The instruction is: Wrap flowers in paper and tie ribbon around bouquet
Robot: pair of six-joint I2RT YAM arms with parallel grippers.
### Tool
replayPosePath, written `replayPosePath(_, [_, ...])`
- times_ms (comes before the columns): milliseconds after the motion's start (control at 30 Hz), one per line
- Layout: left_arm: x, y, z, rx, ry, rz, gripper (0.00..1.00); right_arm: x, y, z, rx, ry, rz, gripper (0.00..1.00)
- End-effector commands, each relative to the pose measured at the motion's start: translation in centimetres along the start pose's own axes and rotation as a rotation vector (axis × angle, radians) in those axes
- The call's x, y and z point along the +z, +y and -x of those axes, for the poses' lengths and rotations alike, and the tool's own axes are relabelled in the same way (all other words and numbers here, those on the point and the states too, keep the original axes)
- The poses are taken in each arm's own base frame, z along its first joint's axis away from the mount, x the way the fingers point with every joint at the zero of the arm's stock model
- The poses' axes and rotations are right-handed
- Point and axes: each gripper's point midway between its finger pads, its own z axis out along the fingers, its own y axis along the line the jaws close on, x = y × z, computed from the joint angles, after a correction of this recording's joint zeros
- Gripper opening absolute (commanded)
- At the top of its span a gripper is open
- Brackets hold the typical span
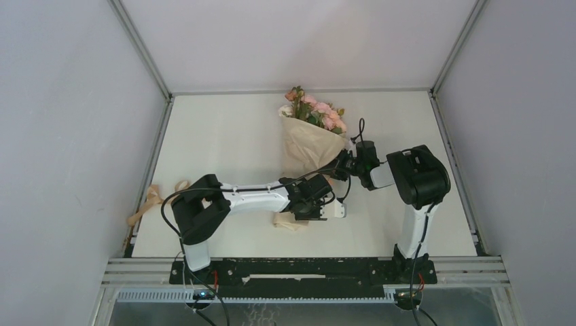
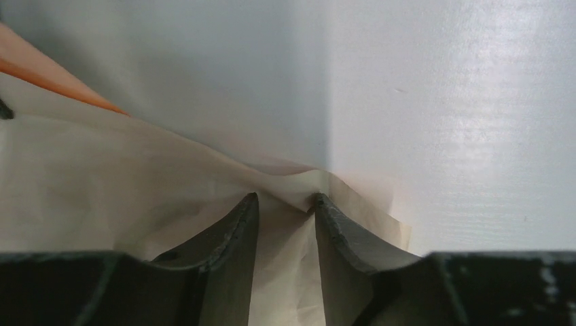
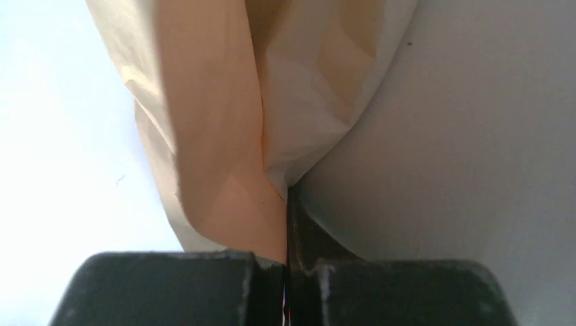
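The flowers [image 1: 314, 111], pink blooms with green leaves, lie at the back of the table, and the tan paper [image 1: 307, 145] is wrapped round them in a cone that narrows toward the arms. My right gripper [image 1: 344, 167] sits at the cone's right side. In the right wrist view it [image 3: 286, 204] is shut, with a fold of the paper [image 3: 224, 136] pinched in its jaws. My left gripper [image 1: 318, 204] is over the cone's narrow end [image 1: 288, 221]. Its jaws [image 2: 285, 200] stand apart, with paper [image 2: 136, 176] bunched between and under the fingertips. The ribbon [image 1: 145, 207] lies across the table's left edge.
The white table [image 1: 224, 142] is bounded by metal rails at the left [image 1: 155, 156], right [image 1: 454, 156] and back. Grey walls close in on three sides. Black cables run along both arms.
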Motion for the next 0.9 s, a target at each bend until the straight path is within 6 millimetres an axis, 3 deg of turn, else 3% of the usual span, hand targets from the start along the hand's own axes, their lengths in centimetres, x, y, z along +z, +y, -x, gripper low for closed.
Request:
replayPosePath(0, [-2.6,-3.0,-2.7,-0.012,0.090,-0.204,0.49,-0.4,0.8,0.0,-0.008,0.000,0.033,0.00])
replayPosePath(133, [-11.8,-1.8,-1.4,-0.084,-0.095,-0.326,0.75,-1.0,1.2,0.2,-0.041,-0.005,0.035,0.00])
replayPosePath(200, [-14.9,0.4,-2.5,-0.124,-0.173,-0.267,0.87,-1.2,1.5,0.3,-0.052,-0.007,0.040,0.00])
replayPosePath(233, [-15.8,1.9,-4.0,-0.148,-0.181,-0.209,0.90,-1.3,1.6,0.4,-0.054,-0.007,0.042,0.00])
replayPosePath(300, [-16.0,4.5,-7.8,-0.205,-0.152,-0.084,0.94,-1.3,1.8,0.4,-0.058,-0.006,0.050,0.00])
replayPosePath(400, [-14.5,7.2,-14.5,-0.269,-0.025,0.053,0.95,-1.4,2.0,0.3,-0.060,-0.002,0.056,0.00])
replayPosePath(500, [-12.8,9.2,-21.0,-0.277,0.120,0.137,0.94,-1.6,2.3,0.3,-0.066,0.002,0.060,0.00])
replayPosePath(567, [-12.6,9.7,-24.2,-0.282,0.170,0.133,0.95,-1.8,2.4,0.3,-0.077,0.000,0.052,0.00])
replayPosePath(700, [-12.6,9.7,-29.0,-0.302,0.250,0.080,0.96,-2.3,2.4,0.2,-0.109,-0.004,0.024,0.00])
replayPosePath(867, [-10.7,8.2,-32.2,-0.302,0.347,-0.001,0.96,-2.8,2.6,0.4,-0.130,-0.013,0.010,0.00])
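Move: The ribbon's middle lies about 34 cm left of the left hand and some 8 cm ahead, partly hidden under its forearm. That hand is at the near end of the paper, whose middle lies about 17 cm ahead and 1 cm right; the flowers are some 50 cm ahead, 6 cm right. The right hand already pinches the paper's right edge, the paper's middle 8 cm to its left and level with it. Left hand opens, arcing about 30 cm left and forward off the paper to the ribbon; right keeps pinching. ##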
